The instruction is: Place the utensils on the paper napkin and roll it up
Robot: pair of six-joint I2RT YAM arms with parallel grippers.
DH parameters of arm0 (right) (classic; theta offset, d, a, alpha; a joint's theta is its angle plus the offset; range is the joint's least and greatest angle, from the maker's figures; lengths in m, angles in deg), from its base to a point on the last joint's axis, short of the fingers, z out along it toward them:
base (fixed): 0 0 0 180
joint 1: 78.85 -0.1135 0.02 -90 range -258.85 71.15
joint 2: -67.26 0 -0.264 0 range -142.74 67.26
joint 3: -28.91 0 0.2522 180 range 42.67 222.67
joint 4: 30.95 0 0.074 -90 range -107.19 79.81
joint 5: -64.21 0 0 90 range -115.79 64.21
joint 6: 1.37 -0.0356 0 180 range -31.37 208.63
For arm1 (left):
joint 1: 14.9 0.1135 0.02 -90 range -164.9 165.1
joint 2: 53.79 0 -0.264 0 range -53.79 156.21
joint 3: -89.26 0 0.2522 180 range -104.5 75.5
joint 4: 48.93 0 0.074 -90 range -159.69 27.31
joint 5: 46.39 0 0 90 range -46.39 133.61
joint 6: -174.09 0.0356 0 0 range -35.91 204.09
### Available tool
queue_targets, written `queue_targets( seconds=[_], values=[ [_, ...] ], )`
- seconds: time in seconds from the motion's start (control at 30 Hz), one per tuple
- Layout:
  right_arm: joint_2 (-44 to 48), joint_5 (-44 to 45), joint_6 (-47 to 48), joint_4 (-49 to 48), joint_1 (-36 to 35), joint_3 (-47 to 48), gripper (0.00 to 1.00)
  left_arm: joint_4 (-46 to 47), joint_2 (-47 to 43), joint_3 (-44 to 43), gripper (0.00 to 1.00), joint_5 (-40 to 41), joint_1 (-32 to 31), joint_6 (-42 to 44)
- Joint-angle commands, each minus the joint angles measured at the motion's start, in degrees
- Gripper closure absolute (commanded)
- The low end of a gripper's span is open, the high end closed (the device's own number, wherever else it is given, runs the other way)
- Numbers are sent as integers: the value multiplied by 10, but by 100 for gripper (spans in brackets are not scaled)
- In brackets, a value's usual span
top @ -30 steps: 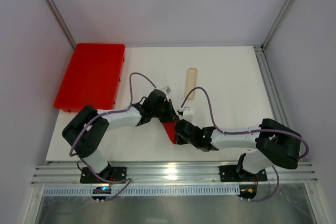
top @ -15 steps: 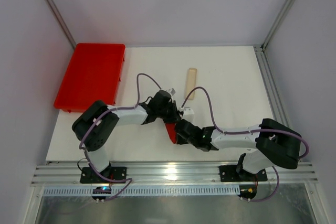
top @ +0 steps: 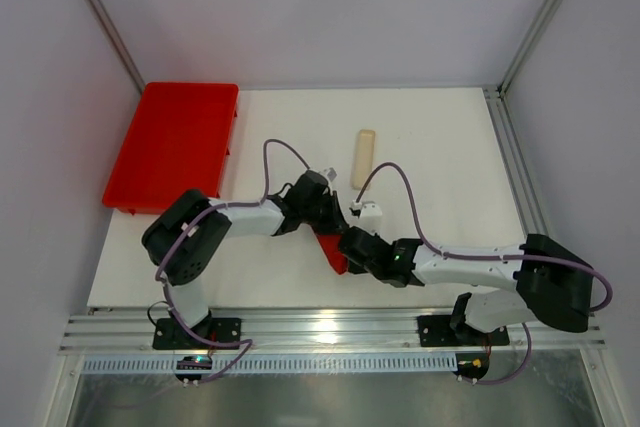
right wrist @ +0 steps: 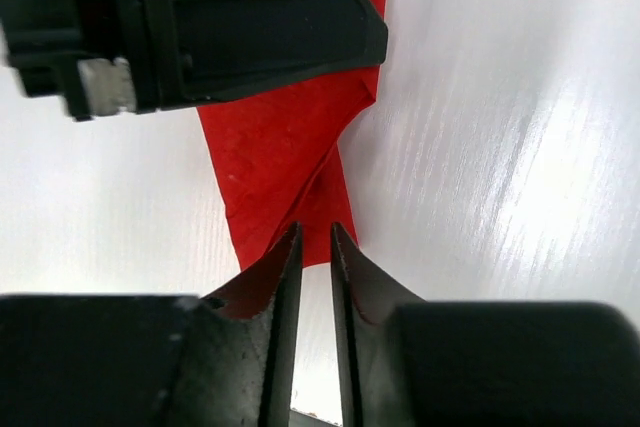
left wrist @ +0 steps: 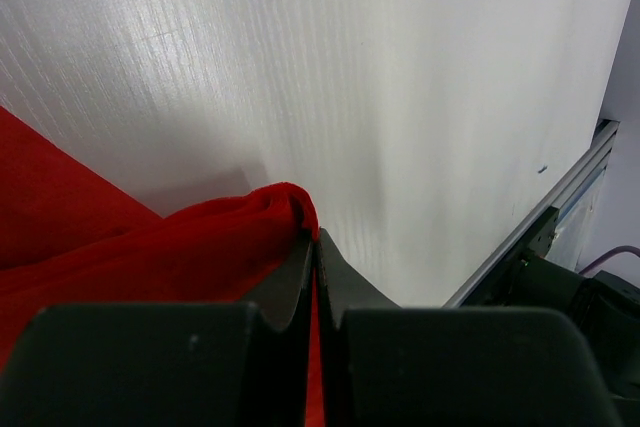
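The paper napkin (top: pixel 332 253) is a small crumpled red fold on the white table between my two grippers. My left gripper (top: pixel 322 229) is shut on its upper edge; in the left wrist view the red napkin (left wrist: pixel 150 242) bunches at the closed left gripper (left wrist: pixel 315 239), and red shows in the seam. My right gripper (top: pixel 347 250) is at the napkin's lower end. In the right wrist view the right gripper (right wrist: pixel 315 234) stands a narrow gap apart with nothing held, its tips at the edge of the napkin (right wrist: pixel 280 157). No teal-green utensils are in view.
A large red plastic tray (top: pixel 175 142) lies at the back left. A pale beige strip (top: pixel 363 157) lies behind the grippers. The left gripper's black body (right wrist: pixel 200 17) fills the top of the right wrist view. An aluminium rail (top: pixel 330 330) runs along the near edge.
The left arm's elbow has swung right and the right arm has stretched lower and further right at its base. The napkin looks about as wide as before between the grippers.
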Motion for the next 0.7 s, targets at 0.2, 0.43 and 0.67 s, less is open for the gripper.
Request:
queue_targets(
  seconds=[0.2,0.43,0.67],
  values=[
    [54,5,19,-18,-3,0,62,19,9,-26,100,-13,-4,10],
    [37,-7,21,-36,-3,10,54,15,12,-29,100,-10,-6,11],
    [-7,-3,18,-42,-2,23,57,13,13,-31,100,-11,-8,13]
  ],
)
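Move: The near end of the half-rolled napkin lies about 2 cm to the right hand's left, 1 cm ahead and 2 cm below its slightly parted fingertips. The left gripper, about 7 cm ahead and 1 cm to the left of the right hand, is already shut on the napkin's fold, and the empty wooden tray lies some 25 cm ahead and 3 cm to the right. From the left hand, that near end is about 6 cm back, 1 cm left and 2 cm lower. Free of the napkin, the right hand first rises about 2 cm while its fingers spread from slightly parted to nearly half open, then drifts about 1 cm to its left over the napkin's near end and starts back down by roughly 1 cm, the fingers still pointing down and forward with the slanting fold edge between them in its view. The left hand stays where it is with its fingers shut, keeping its pinch on the napkin's fold as an anchor. ##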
